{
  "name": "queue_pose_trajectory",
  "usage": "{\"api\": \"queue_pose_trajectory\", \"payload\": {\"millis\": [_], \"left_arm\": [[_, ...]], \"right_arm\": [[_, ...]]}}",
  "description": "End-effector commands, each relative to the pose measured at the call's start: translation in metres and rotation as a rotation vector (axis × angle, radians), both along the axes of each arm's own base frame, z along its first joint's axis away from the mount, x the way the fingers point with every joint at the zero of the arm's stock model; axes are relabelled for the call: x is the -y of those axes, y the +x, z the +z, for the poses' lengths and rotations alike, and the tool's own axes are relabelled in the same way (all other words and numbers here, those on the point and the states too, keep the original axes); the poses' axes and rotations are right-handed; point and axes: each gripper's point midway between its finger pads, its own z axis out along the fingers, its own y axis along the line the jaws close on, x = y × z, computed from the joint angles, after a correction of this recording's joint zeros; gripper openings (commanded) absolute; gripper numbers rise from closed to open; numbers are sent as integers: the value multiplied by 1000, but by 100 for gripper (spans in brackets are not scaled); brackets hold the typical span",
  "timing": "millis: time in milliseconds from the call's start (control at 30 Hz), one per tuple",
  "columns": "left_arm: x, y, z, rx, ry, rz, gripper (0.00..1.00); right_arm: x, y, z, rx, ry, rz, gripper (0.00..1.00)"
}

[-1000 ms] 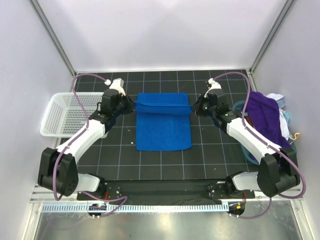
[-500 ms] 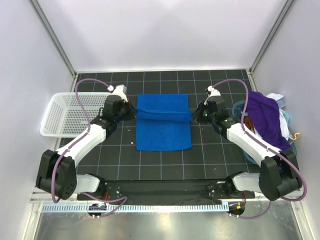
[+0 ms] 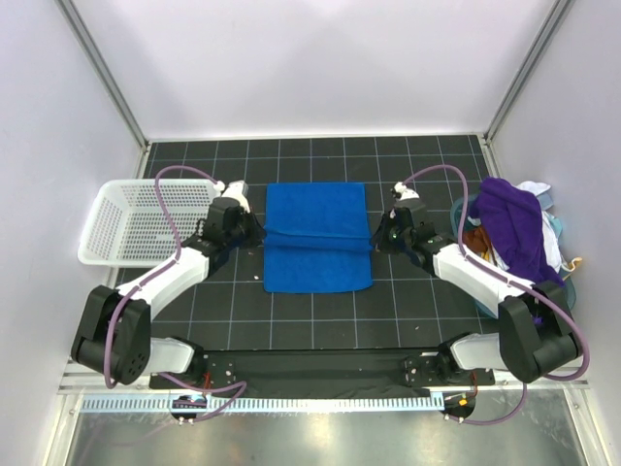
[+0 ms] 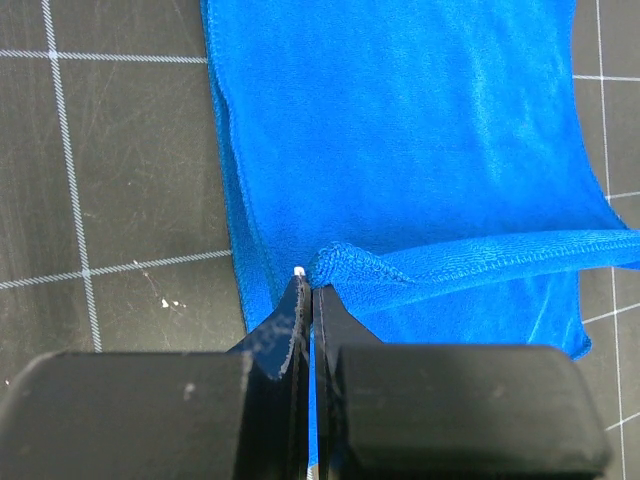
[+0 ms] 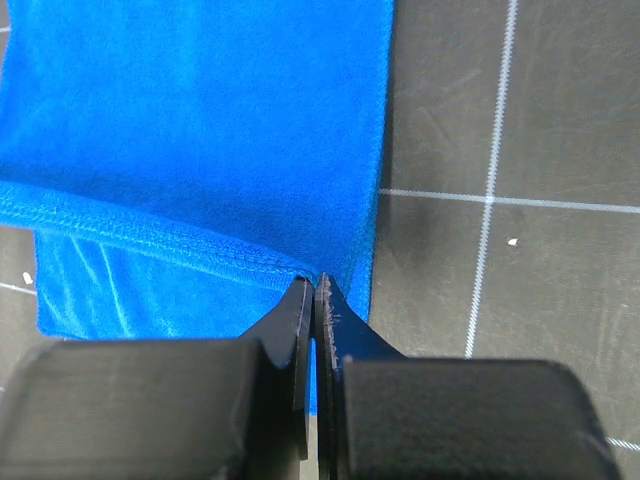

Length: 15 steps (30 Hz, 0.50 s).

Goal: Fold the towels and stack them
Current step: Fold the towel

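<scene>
A royal blue towel lies mid-table, its far part doubled over the near part. My left gripper is shut on the left corner of the folded-over hem. My right gripper is shut on the hem's right corner. The hem stretches between them across the towel, a little above the layer lying flat. A purple towel is heaped at the right edge, with white cloth showing behind it.
A white perforated basket stands at the left, beside my left arm. The purple heap rests on a blue-rimmed container at the right. Grey walls enclose the black gridded mat on three sides.
Both grippers have pulled the blue towel's far hem toward the near side, from the far third to about the towel's middle. The folded-over part has grown longer.
</scene>
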Motion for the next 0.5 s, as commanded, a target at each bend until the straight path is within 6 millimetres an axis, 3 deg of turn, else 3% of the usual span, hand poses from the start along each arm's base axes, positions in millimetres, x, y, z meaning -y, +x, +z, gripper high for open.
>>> {"api": "queue_pose_trajectory", "payload": {"millis": [0, 267, 367, 467], "left_arm": [[5, 9, 26, 83, -31, -6, 0], [5, 6, 60, 146, -71, 3, 0], [3, 6, 70, 173, -76, 8, 0], [2, 1, 63, 148, -65, 7, 0]], "right_arm": [[2, 21, 36, 103, -6, -34, 1], [1, 23, 77, 170, 17, -33, 1], [3, 20, 81, 177, 15, -34, 1], [5, 16, 77, 167, 14, -38, 1]]}}
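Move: Both hands still pinch the corners of the towel's upper layer, an estimated 5 cm above the table. The middle of the near hem on the lower layer lies about 13 cm back and 13 cm right of the left hand, and 12 cm back and 13 cm left of the right. The far fold's middle is about 12 cm ahead and 13 cm right of the left hand; the white basket is some 26 cm left and 3 cm ahead of it. Both hands keep pinching the towel's corners and lift them 5–6 cm nearly straight up, fingertips tipping slightly upward. ##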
